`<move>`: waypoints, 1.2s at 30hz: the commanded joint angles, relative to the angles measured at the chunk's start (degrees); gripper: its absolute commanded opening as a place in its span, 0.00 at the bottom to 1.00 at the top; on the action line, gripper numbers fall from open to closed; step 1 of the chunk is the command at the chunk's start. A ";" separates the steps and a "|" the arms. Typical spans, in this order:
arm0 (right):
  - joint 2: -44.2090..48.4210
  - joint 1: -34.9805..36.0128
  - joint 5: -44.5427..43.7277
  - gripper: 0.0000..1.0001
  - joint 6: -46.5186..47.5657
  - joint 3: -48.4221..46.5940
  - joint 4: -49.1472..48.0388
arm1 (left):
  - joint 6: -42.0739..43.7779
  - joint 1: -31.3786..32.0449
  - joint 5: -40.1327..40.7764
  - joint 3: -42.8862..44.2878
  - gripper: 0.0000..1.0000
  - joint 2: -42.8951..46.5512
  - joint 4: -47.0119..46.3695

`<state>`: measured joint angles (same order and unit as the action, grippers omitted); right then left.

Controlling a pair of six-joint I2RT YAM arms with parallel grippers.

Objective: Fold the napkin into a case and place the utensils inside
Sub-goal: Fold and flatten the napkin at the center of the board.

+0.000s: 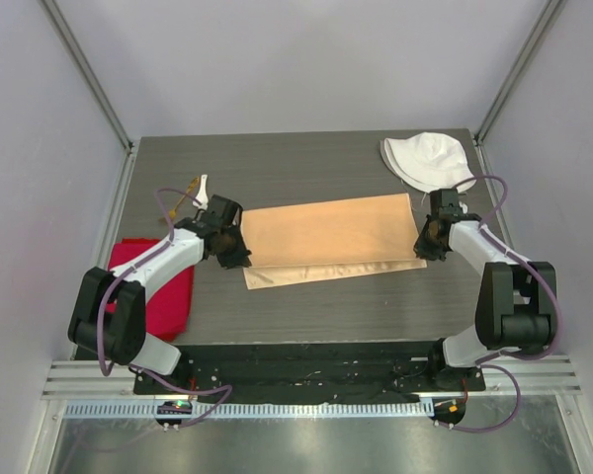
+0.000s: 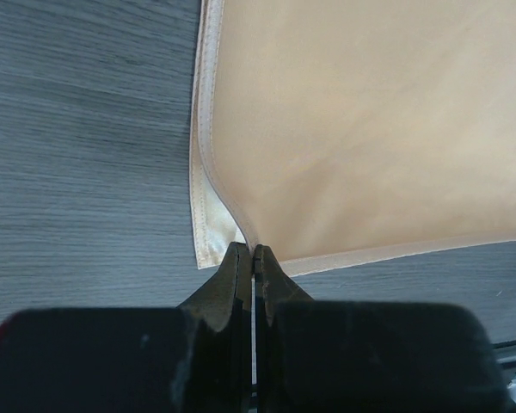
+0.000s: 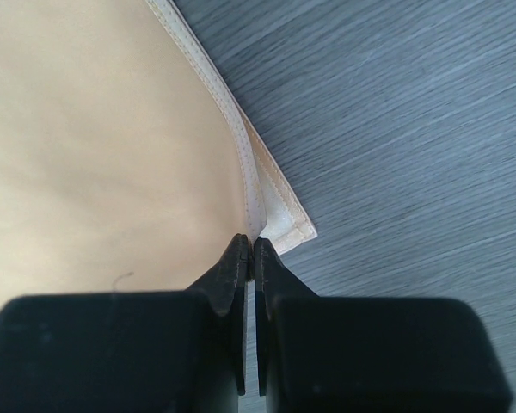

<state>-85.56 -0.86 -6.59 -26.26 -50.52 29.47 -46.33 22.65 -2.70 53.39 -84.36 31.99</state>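
Observation:
The peach-orange napkin [image 1: 328,235] lies folded over in the table's middle, its upper layer stopping short of the lower layer's near edge. My left gripper [image 1: 235,252] is shut on the upper layer's near-left corner [image 2: 241,232]. My right gripper [image 1: 424,244] is shut on the upper layer's near-right corner [image 3: 256,225]. The lower layer's paler corner shows beside each gripper, in the left wrist view [image 2: 208,241] and in the right wrist view [image 3: 288,225]. The white spoon [image 1: 202,187] and gold fork [image 1: 187,196] lie at the far left behind my left arm.
A bright red cloth [image 1: 168,286] lies at the near left under my left arm. A white fabric hat [image 1: 427,160] sits at the far right corner. The table [image 1: 316,311] is dark grey wood grain, with white walls around it.

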 commanded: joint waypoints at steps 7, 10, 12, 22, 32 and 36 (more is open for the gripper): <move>-2.50 -0.19 -1.14 0.01 -0.72 2.01 -2.93 | -0.70 -0.07 -0.46 -3.90 0.00 0.16 -0.61; -3.38 -0.19 -0.88 0.01 -0.98 2.44 -3.63 | -0.87 0.11 -1.34 -4.95 0.00 -0.02 -0.87; -3.91 -0.19 -1.05 0.01 -1.25 2.71 -3.98 | -0.96 0.20 -1.70 -5.13 0.00 -0.63 -1.05; -5.23 -0.19 -1.23 0.01 -1.42 2.71 -4.69 | -0.87 0.81 -0.90 -6.27 0.00 -1.95 -1.58; -5.32 -0.19 -1.15 0.01 -1.51 3.06 -4.78 | -1.40 1.16 -2.05 -5.22 0.00 -2.48 1.41; -5.32 -0.19 -1.15 0.01 -1.42 3.15 -4.78 | -2.71 1.51 -2.66 -3.73 0.00 -0.55 3.34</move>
<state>-89.32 -0.86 -5.91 -27.20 -48.16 25.65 -47.92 23.77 -4.80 47.44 -86.61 32.05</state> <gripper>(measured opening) 0.063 0.023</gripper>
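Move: Each hand holds a front corner of the napkin's raised upper layer. For the left hand, the lower layer's near-left corner lies about 5 cm back and 4 below; the red cloth is some 23 cm to the left and 5 back, the white spoon about 20 ahead and 12 left. From the right hand, the lower layer's near-right corner is roughly 1 cm back, 2 right and 3 below, the white hat 26 ahead and 3 right. Both grippers keep their pinch on the folded-over edge and lay it down on the lower layer. The left draws it about 4 cm back towards the near-left corner while sinking as much, its fingers tipping nearly 10 degrees steeper; the right drops quickly, some 2.5 cm, easing back about 1 cm, then forward again at that height. ##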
